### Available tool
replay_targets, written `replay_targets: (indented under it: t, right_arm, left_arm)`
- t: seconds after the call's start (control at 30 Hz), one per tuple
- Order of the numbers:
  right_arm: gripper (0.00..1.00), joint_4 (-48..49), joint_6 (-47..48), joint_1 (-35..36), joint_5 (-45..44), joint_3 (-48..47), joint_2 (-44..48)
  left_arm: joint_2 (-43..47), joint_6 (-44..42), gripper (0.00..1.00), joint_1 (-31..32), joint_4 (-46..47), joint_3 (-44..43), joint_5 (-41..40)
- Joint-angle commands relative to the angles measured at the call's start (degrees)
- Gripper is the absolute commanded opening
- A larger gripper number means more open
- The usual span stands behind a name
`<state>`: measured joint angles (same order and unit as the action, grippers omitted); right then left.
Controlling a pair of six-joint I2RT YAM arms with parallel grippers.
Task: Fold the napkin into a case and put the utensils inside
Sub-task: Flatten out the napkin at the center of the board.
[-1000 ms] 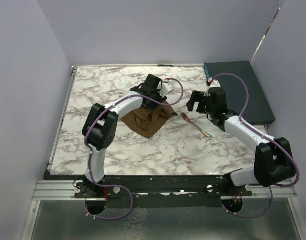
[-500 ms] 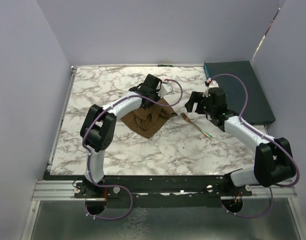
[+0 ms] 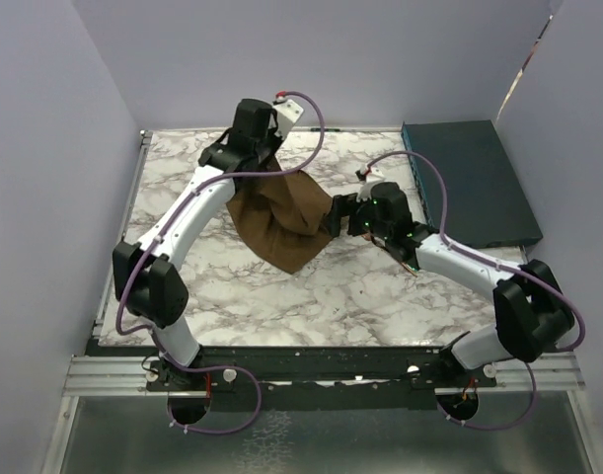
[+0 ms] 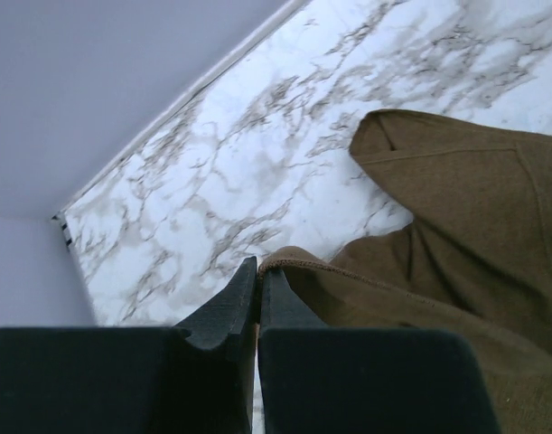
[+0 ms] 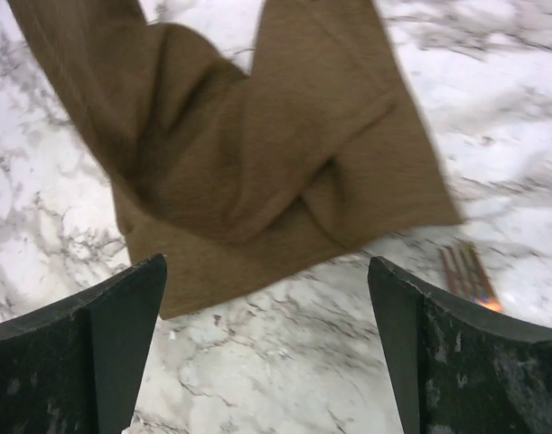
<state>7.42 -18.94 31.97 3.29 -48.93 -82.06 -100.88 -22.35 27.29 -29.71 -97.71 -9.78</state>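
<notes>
The brown napkin [image 3: 281,222] hangs crumpled from its raised back edge, and its lower part rests on the marble table [image 3: 183,267]. My left gripper [image 3: 264,166] is lifted near the back of the table. In the left wrist view the left gripper [image 4: 257,267] is shut on the hemmed edge of the napkin [image 4: 456,208]. My right gripper [image 3: 334,219] is open beside the napkin's right edge. In the right wrist view the right gripper [image 5: 266,264] hovers just short of the napkin [image 5: 248,154]. The fork's copper tines [image 5: 465,274] lie by the cloth's corner. No case shape shows.
A dark teal flat box [image 3: 474,183] lies at the back right of the table. Lilac walls close in the left, back and right sides. The right arm [image 3: 449,259] stretches over the spot where the fork lies in the top view.
My left gripper shut on the napkin's edge and lifted it up and toward the back, stretching the cloth. The right gripper moved left to the napkin's right edge and stayed open.
</notes>
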Motion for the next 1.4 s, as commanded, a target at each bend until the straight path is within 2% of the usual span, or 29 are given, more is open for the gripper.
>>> replay_targets:
  t: [0.0,0.17,0.3,0.5,0.67,0.9,1.0,1.03,1.07,1.1,1.13,1.17,1.2,1.3,1.37]
  right_arm:
    - [0.98,6.15,0.15,4.91,3.4,-3.1,-5.53]
    - [0.98,6.01,5.34,11.74,0.23,-8.46,-12.06]
    - [0.98,5.99,9.6,12.1,-2.19,-10.78,-13.89]
    - [0.99,2.68,21.43,11.57,-3.07,-13.78,-14.45]
    - [0.98,3.33,27.18,9.8,-0.7,-12.37,-15.32]
    - [0.96,-3.53,31.6,7.0,11.85,-16.75,-20.47]
    - [0.85,-5.64,33.58,6.97,14.92,-18.98,-22.74]
    - [0.74,-5.63,34.13,6.9,15.22,-19.47,-23.24]
    - [0.63,-5.73,34.67,6.88,14.98,-20.51,-23.82]
    - [0.45,-5.98,35.03,6.81,14.06,-21.62,-24.39]
    - [0.22,-6.16,35.36,6.67,11.88,-22.7,-24.94]
    - [0.07,-6.07,35.36,6.58,8.68,-23.91,-25.3]
    - [0.01,-5.71,35.34,6.43,5.61,-24.82,-25.29]
    - [0.01,-2.0,35.9,5.25,-4.32,-26.15,-23.24]
    - [0.01,-0.92,35.9,3.6,-7.59,-27.53,-20.57]
  left_arm:
    - [6.43,3.5,0.0,-2.3,-2.06,4.19,-0.79]
    - [10.41,3.8,0.0,-4.39,-2.11,6.79,-1.29]
    - [13.09,3.69,0.0,-6.06,-2.1,7.93,-0.95]
    - [15.32,3.31,0.0,-7.02,-2.03,9.64,-0.55]
    - [16.05,3.37,0.0,-7.89,-2.02,10.44,-0.22]
    - [16.58,3.35,0.0,-8.22,-2.01,10.96,0.31]
    - [16.64,3.18,0.0,-8.45,-2.01,10.79,-0.02]
    - [16.68,3.06,0.0,-8.6,-2.06,10.73,-0.18]
    - [16.68,3.01,0.0,-8.69,-2.02,10.66,-0.24]
    - [16.66,3.09,0.0,-8.87,-2.01,10.63,-0.32]
    - [16.48,3.19,0.0,-9.1,-2.01,10.43,-0.57]
    - [16.24,3.38,0.0,-9.22,-2.01,10.26,-0.96]
    - [15.98,3.59,0.0,-9.44,-2.01,9.93,-1.45]
    - [14.62,4.81,0.0,-10.75,-1.09,7.42,-3.84]
    - [13.37,5.96,0.0,-12.06,-0.43,4.78,-5.08]
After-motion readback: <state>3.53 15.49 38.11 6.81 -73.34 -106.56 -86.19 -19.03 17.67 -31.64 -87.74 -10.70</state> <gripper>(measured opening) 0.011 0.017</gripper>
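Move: The raised fold of the napkin, hanging from the left hand's grip, lies about 9 cm left of the open right hand, 3 ahead and 5 below. The napkin's far corner is some 8 cm left and 11 ahead; the utensils lie about 14 cm to the right and 6 back, both on the table some 8 cm below. From the left hand, that fold is roughly 10 cm back, 6 right and 15 below. Right hand swings about 10 cm left and pinches the fold; left hand, still gripping, draws 10 cm left. ##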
